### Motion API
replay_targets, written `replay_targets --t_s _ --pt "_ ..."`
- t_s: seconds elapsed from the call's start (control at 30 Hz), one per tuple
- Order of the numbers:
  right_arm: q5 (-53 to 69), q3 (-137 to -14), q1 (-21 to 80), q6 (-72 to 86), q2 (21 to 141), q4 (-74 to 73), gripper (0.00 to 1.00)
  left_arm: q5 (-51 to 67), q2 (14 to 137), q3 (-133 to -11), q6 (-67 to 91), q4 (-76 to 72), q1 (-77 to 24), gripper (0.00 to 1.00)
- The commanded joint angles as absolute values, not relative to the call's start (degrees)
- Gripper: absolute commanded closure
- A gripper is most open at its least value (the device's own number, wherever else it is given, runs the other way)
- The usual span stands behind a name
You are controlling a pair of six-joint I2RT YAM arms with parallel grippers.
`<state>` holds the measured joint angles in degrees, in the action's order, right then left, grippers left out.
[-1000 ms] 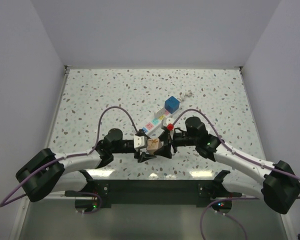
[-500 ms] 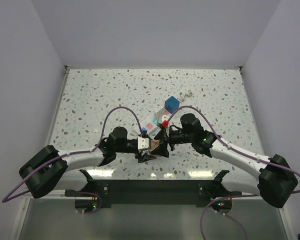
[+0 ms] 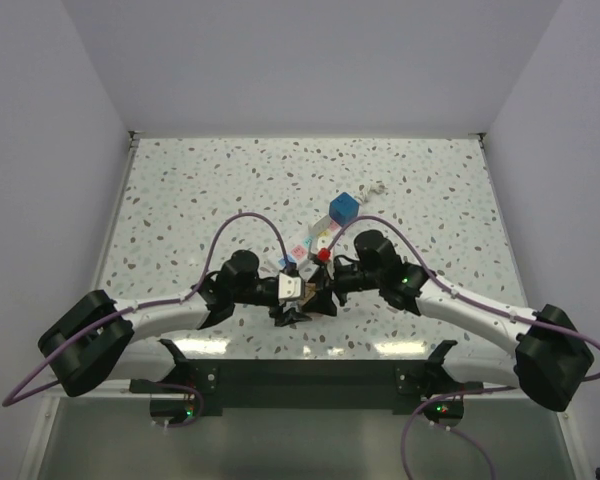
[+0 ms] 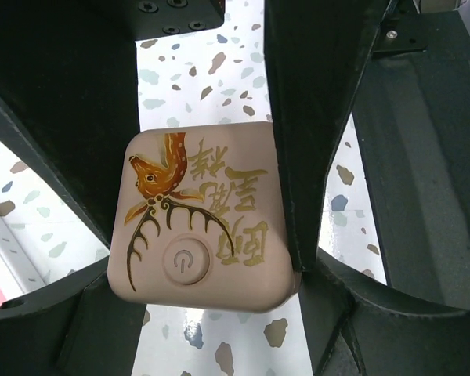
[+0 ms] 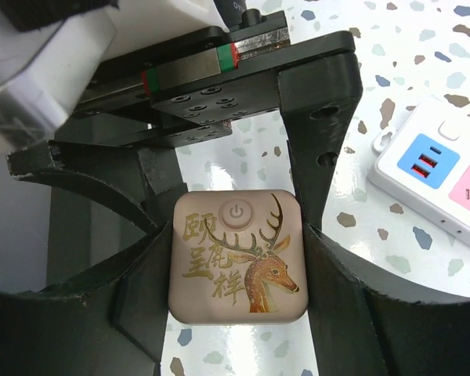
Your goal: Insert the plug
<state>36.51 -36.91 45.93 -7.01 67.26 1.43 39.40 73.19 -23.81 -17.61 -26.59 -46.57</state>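
Note:
The plug (image 3: 307,291) is a pink square block with a gold deer and a power button; it hangs just above the table between the two arms. In the left wrist view the plug (image 4: 200,215) sits pinched in my left gripper (image 4: 202,270). In the right wrist view the same plug (image 5: 236,262) is clamped in my right gripper (image 5: 235,266), both of whose fingers press its sides. The two grippers meet nose to nose on it, left gripper (image 3: 298,290) and right gripper (image 3: 320,289). The white power strip (image 3: 315,243) lies just behind them.
A blue cube adapter (image 3: 344,208) stands on the strip's far end, and a red part sits on the right gripper. Blue and pink sockets of the strip (image 5: 435,168) show at the right of the right wrist view. Purple cables arch over both arms.
The right gripper was already at the plug, which the left gripper held throughout, and its jaws have closed on it. The left gripper has shifted slightly down.

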Motion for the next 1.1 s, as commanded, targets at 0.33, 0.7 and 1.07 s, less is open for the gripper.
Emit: replay_targets --t_s 0.33,0.7,1.07 --pt "14.26 -37.88 46.50 -1.68 58.46 1.93 1.00 21.39 67.33 -21.10 -9.85 -39.37 -46.23 0.03" --pt "4.13 -36.39 46.32 2.11 61.42 16.42 1.00 0.36 64.25 -15.38 3.68 -42.63 -40.70 0.00" --pt "3.43 -39.20 46.41 0.27 75.49 30.13 1.00 0.18 72.67 -16.17 6.33 -46.75 -37.00 0.00"
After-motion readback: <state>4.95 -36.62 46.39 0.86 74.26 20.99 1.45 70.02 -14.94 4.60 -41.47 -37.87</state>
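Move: Both hands grip the cube plug. From the right hand, the strip's pink socket beside its USB end lies about 13 cm ahead, 3 cm left and 8 cm below; the white plug is some 18 cm ahead and 2 cm right, the blue block 22 cm ahead and 8 cm right. From the left hand, the strip's USB end is about 12 cm ahead, 6 cm left and 8 cm below. Left releases the cube plug and swings forward-left while right arcs it some 11 cm forward towards the strip. ##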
